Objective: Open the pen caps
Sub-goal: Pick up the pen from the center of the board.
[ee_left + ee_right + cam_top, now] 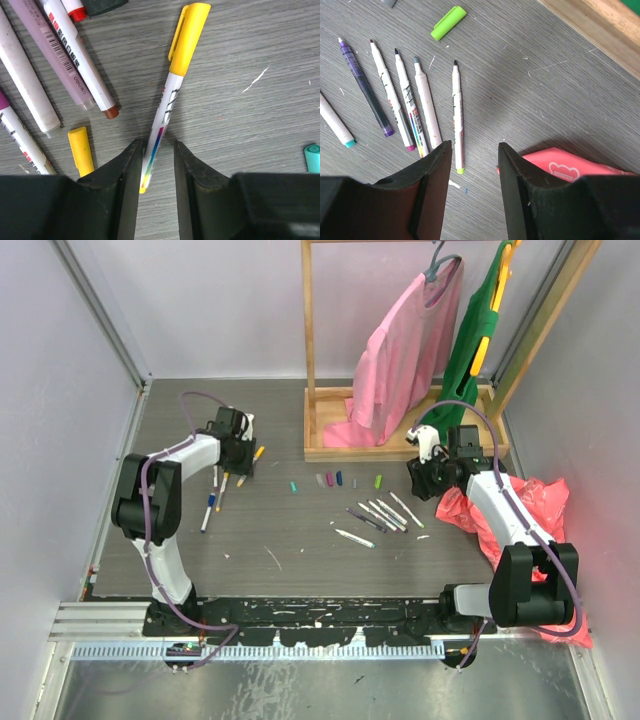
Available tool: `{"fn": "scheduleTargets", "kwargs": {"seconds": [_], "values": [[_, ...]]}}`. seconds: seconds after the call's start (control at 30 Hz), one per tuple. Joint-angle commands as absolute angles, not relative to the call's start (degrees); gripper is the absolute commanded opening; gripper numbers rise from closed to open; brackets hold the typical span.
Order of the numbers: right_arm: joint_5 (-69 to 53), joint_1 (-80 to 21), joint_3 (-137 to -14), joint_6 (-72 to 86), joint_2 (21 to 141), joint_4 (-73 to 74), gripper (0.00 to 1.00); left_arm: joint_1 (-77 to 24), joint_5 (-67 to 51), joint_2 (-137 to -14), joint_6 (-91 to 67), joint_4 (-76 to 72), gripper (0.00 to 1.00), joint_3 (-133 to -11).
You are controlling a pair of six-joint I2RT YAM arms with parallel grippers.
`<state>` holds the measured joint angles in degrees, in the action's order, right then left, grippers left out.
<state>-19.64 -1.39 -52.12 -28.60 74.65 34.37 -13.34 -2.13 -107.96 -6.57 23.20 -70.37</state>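
Observation:
A white pen (165,112) with a yellow cap (189,37) on it lies on the table, its tail end between the jaws of my left gripper (156,147). The left finger touches the barrel; a gap remains on the right side. A loose yellow cap (81,150) and several other pens (75,55) lie to the left. My right gripper (475,150) stands open over bare table beside several uncapped pens (457,115) and a loose green cap (448,22). A row of loose caps (330,480) lies mid-table.
A wooden clothes rack (400,450) with a pink garment (405,350) and a green garment (480,330) stands at the back. A pink plastic bag (520,505) lies under the right arm. A teal cap (313,157) sits right of the left gripper.

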Motion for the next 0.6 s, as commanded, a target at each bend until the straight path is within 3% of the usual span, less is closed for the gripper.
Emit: {"fn": "scheduleTargets", "kwargs": {"seconds": [0.0,0.27,0.57], "values": [[-20.98,-1.23,-53.68,-29.45,74.47,33.93,0.48,-12.85,-5.01,-109.01,-6.47,24.13,0.3,-72.24],[-21.78,-1.23,-53.78,-29.71,74.1,34.27,0.48,-12.74,-6.25,-110.39,-6.42,25.49,0.28,-73.14],[-25.61,-1.23,-54.15,-30.15,72.43,35.29,0.48,-12.74,-8.66,-107.8,-7.11,24.7,0.02,-70.99]]}}
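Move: The pen with the yellow cap lies on the table, tail end already between the left fingers; its middle is about 4 cm ahead, 2 cm right and 1 cm below. A second yellow-ended pen lies some 6 cm left and 4 cm back, a brown-ended white pen 9 cm ahead and 3 cm left, the teal cap about 14 cm right and 3 cm back. From the right hand, the yellow-capped pen is roughly 49 cm left, 11 cm ahead, 8 cm lower. The yellow-capped pen is pinched across its white barrel near the tail, as the left fingers close from about a third open to nearly shut. The left hand stays down at the same height, creeping about 1 cm to its right, mostly late in the closing, with hardly any wrist turn. ##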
